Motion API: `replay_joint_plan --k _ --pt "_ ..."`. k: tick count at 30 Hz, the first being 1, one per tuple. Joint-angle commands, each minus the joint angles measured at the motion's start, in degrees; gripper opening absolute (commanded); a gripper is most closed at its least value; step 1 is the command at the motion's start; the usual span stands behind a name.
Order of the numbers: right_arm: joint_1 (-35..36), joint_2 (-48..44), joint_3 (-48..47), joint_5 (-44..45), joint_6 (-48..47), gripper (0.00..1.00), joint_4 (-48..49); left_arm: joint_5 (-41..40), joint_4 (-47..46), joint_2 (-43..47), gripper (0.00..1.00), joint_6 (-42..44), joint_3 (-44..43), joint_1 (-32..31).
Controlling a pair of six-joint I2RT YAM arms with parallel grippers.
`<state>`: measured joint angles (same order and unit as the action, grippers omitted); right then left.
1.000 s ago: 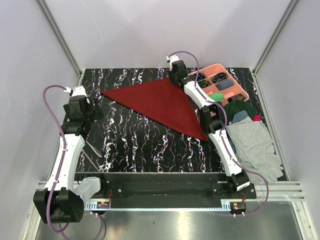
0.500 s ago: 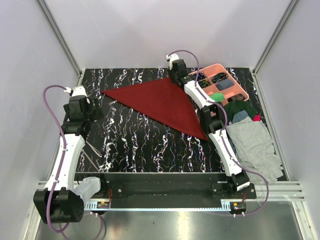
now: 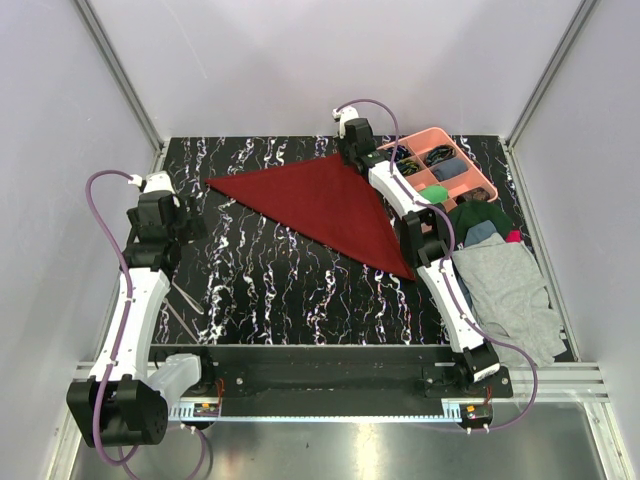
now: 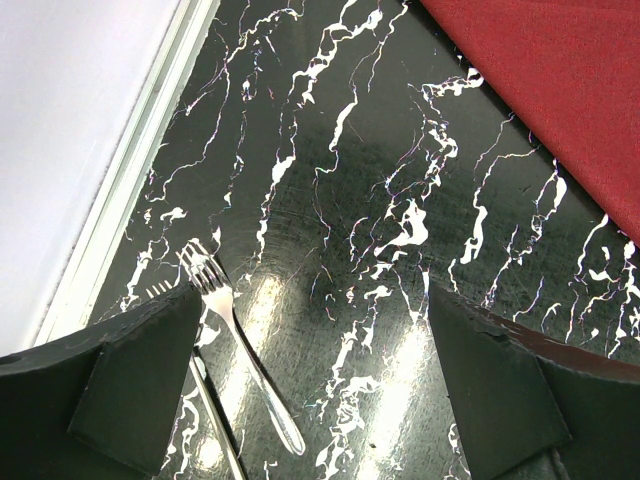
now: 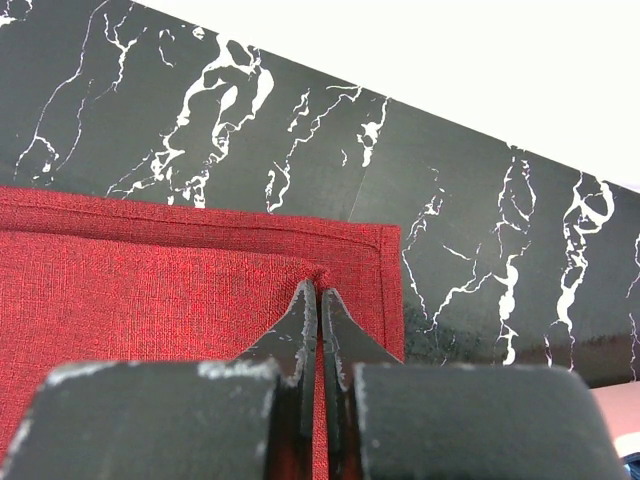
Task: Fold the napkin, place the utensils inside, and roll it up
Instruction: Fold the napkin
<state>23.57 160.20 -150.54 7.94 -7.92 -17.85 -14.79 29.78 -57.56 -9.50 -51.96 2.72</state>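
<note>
The dark red napkin [image 3: 322, 205] lies folded into a triangle on the black marbled table [image 3: 280, 285], its long edge running from far left to near right. My right gripper [image 3: 352, 160] is at its far corner, shut on the top layer's tip [image 5: 320, 275], which sits just inside the lower layer's hemmed corner [image 5: 385, 255]. My left gripper [image 3: 186, 226] hovers open near the left edge, apart from the napkin [image 4: 560, 90]. Under it lie the utensils: a fork [image 4: 238, 340] and a second slim piece [image 4: 215, 420], partly hidden by the left finger [image 4: 140, 375]. The utensils [image 3: 185, 300] show as thin lines.
A pink compartment tray [image 3: 430, 132] stands at the far right, right next to my right arm. A pile of grey, green and blue clothes [image 3: 505, 285] covers the right side. Metal frame rails and white walls [image 4: 80, 150] close in the table.
The napkin's left tip has crept slightly to the right. Both arms have barely moved, and the jaws stand as before.
</note>
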Motion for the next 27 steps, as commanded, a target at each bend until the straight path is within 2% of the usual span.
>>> replay_joint_plan --k 1,10,27 --pt "-0.5 -5.3 -2.1 1.2 -1.0 0.00 3.7 0.2 -3.4 0.5 0.99 0.5 -0.6 0.0" --pt "-0.5 -8.9 0.5 0.4 -0.6 0.00 5.2 0.4 -3.4 0.7 0.99 0.4 -0.7 0.0" --pt "-0.6 -1.5 -4.8 2.2 -3.6 0.00 6.3 0.7 -3.6 1.2 0.99 0.4 -0.3 -0.1"
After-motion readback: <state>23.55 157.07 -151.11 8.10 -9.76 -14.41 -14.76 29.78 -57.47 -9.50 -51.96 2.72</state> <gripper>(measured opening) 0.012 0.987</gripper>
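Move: The right hand holds the napkin's folded-over corner just above the lower layer; the napkin's far right corner lies about 3 cm ahead, 4 cm right and 4 cm down. From this hand, the fold's left point is some 37 cm left and 9 cm back, its right point 37 cm back and 17 cm right, and the pink bin 26 cm right, 9 cm back. From the left hand the far corner is roughly 39 cm ahead, 38 cm right, 16 cm below. Straight up goes the right hand, slowly at first and then quicker, about 5.5 cm in all with only a slight creep forward, lifting away from the lower layer of the napkin. The shut fingers keep their pinch on the folded-over corner while the wrist tips them up by some 5 degrees. ##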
